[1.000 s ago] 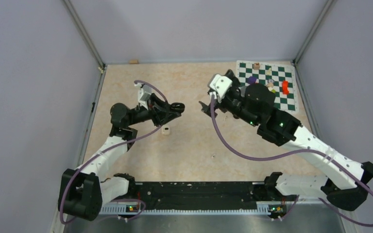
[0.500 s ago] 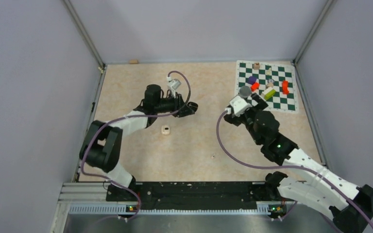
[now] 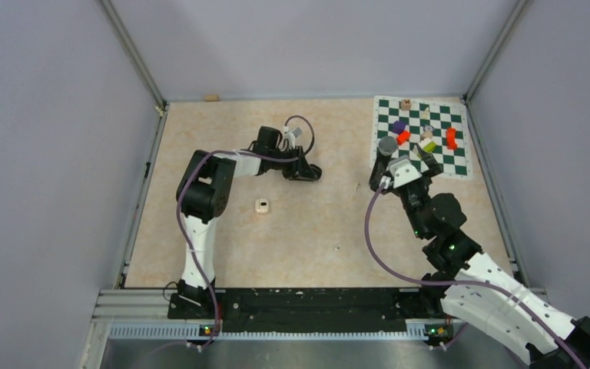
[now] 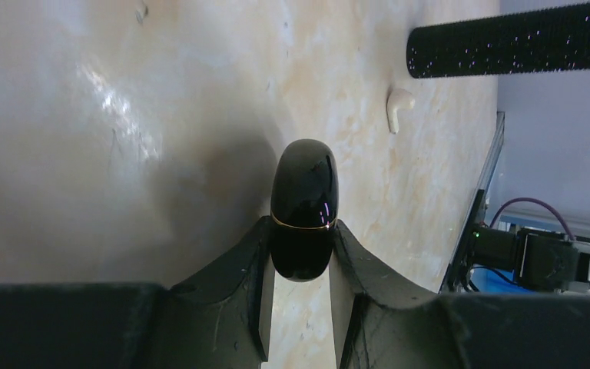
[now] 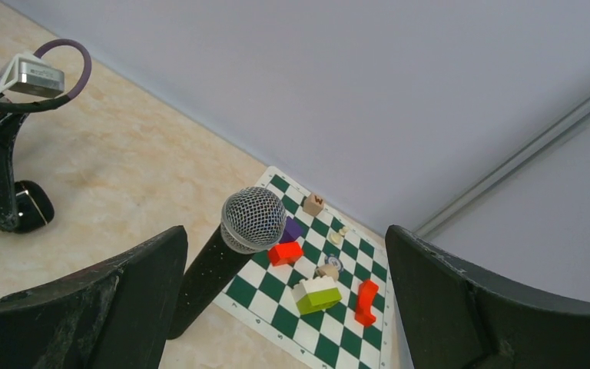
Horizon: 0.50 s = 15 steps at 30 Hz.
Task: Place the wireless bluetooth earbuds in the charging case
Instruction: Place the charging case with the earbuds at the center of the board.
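Observation:
My left gripper [image 3: 308, 172] is shut on a glossy black oval charging case [image 4: 304, 206] with a thin gold seam; its lid is closed. The case sticks out past the fingertips, low over the table. One whitish earbud [image 4: 398, 108] lies on the table ahead of the case. No black earbuds show. A small whitish item with a dark spot [image 3: 262, 205] lies nearer the arm bases, behind that gripper. My right gripper [image 5: 283, 240] [image 3: 403, 159] stands wide open and empty, pointing at the chessboard.
A black microphone [image 5: 217, 265] with a mesh head [image 3: 387, 144] stands at the chessboard mat's [image 3: 455, 161] near-left edge, between my right fingers in the right wrist view. Coloured blocks [image 5: 319, 294] and small pieces sit on the mat. Walls close in the table.
The left arm has come down close to the table and a little to the right, carrying the black case with it. The right arm has drawn back to the right, toward the chessboard, still open.

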Available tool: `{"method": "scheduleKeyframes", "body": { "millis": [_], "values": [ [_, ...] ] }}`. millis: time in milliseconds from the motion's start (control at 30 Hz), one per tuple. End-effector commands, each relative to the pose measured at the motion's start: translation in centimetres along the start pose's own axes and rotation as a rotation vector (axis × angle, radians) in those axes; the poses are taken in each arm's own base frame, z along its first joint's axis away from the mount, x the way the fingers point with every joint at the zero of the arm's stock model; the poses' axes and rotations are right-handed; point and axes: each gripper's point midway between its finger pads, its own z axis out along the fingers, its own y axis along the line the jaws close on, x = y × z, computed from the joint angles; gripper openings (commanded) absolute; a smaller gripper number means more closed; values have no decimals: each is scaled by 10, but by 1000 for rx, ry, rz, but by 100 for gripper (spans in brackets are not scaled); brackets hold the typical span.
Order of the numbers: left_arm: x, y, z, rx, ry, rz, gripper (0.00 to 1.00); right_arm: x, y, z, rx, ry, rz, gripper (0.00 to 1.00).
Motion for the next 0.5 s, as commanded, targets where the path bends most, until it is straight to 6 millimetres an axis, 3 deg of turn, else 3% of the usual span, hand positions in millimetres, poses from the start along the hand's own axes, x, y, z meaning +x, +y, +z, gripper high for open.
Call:
{"method": "scheduleKeyframes", "body": {
  "millis": [0, 167, 200, 267, 300, 467],
  "values": [
    [-14, -1, 11, 22, 6, -49, 22, -11, -13, 0, 49, -50, 16, 99],
    [-20, 3, 16, 16, -17, -53, 51, -11, -14, 0, 62, -57, 7, 99],
    [-20, 2, 16, 17, -17, -52, 61, -11, -15, 0, 65, -56, 7, 99],
    [-20, -1, 13, 21, -19, -47, 92, -10, -14, 1, 64, -53, 4, 99],
    [-20, -3, 12, 23, -23, -37, 98, -9, -14, 1, 65, -50, 2, 99],
    [-26, -12, -8, 3, -54, 42, 99, -7, -16, 2, 82, -43, -7, 99]
  ]
}}
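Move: The left hand still pinches the closed charging case just over the board; its set-down spot is about 2 cm ahead, 4 cm right and 2 cm below. On the table, the white earbud is some 13 cm right and 4 cm back, the white case about 13 cm left and 10 cm back. From the right hand, that spot is roughly 13 cm ahead, 20 cm left and 29 cm below. The left hand moves about 2 cm forward and right, opens wide off the charging case, rising some 2.5 cm. ##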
